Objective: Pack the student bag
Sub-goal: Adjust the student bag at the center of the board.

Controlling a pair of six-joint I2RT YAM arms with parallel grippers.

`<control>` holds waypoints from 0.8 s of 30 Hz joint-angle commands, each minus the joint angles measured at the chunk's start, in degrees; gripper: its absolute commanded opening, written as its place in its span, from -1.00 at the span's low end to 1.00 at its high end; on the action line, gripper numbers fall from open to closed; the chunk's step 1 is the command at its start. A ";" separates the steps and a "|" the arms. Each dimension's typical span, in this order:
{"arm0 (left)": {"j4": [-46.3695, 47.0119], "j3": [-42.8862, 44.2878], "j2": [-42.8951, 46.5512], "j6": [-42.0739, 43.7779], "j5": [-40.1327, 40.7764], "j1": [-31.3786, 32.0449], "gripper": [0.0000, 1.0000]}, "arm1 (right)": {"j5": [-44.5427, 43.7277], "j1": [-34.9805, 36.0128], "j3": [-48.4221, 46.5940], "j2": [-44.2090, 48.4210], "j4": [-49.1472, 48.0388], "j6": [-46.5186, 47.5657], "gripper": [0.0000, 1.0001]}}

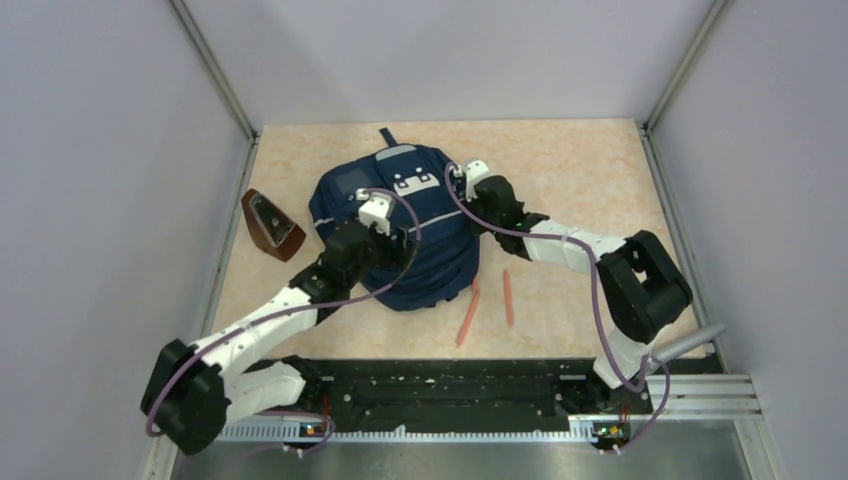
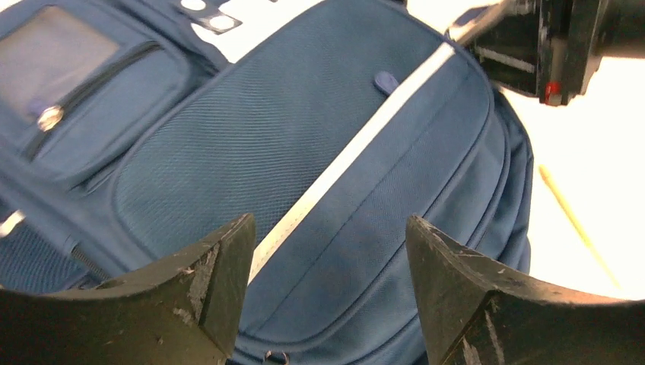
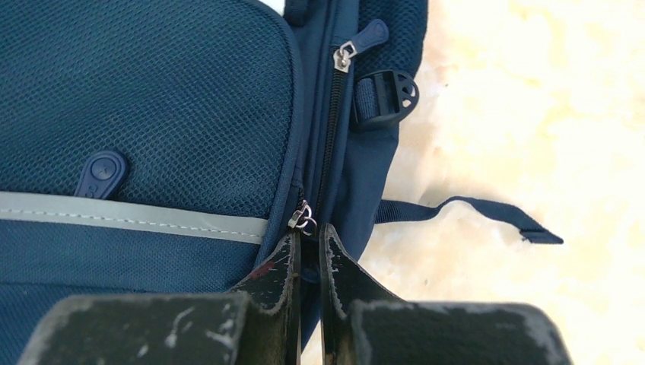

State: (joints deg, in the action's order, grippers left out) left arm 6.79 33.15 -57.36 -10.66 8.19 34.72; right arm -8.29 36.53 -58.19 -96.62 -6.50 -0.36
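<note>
The student bag (image 1: pixel 420 240), a navy backpack with grey strips, lies flat in the middle of the table. My left gripper (image 1: pixel 372 210) hovers over the bag's front panel (image 2: pixel 304 137), open, with only fabric showing between its fingers (image 2: pixel 228 266). My right gripper (image 1: pixel 462 175) is at the bag's right side. There it (image 3: pixel 310 232) is shut on a blue zip pull, with the metal slider (image 3: pixel 303 217) just beyond its tips. A second zip slider (image 3: pixel 346 55) sits farther along the same side.
Two orange pencils (image 1: pixel 468 312) (image 1: pixel 508 298) lie on the table right of the bag's near end; one pencil (image 2: pixel 578 224) shows in the left wrist view. A brown wedge-shaped case (image 1: pixel 270 225) stands left of the bag. A loose strap (image 3: pixel 471 213) trails onto the table.
</note>
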 commanded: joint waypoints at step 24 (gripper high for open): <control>3.08 14.22 -25.80 12.09 0.91 4.30 0.33 | 4.60 -3.84 -6.64 -5.01 -2.02 3.70 -1.00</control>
State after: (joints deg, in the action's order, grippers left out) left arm 8.99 45.12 -81.89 0.62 1.06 39.18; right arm -3.70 33.47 -62.81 -101.43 -6.46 3.88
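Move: The left hand hangs open above the student bag; the lower right part it makes for lies about 8 cm to its right, about level and 10 cm below. The bag's middle is some 5 cm ahead, 2 cm left; the nearer orange stick about 11 cm back and 12 cm right. The right hand already pinches the bag's right edge: that lower right part is about 10 cm back and 3 cm left of it, 3 cm below. Still pinching the student bag's right edge by the zip, the right hand pushes it forward about 2.5 cm, then holds nearly still. Meanwhile the open left hand swings right some 7 cm and sinks about 5 cm towards the bag's lower right part, edging forward and turning about 20 degrees, mostly clockwise with its left side rising; whether its fingers touch the cloth can't be seen. ##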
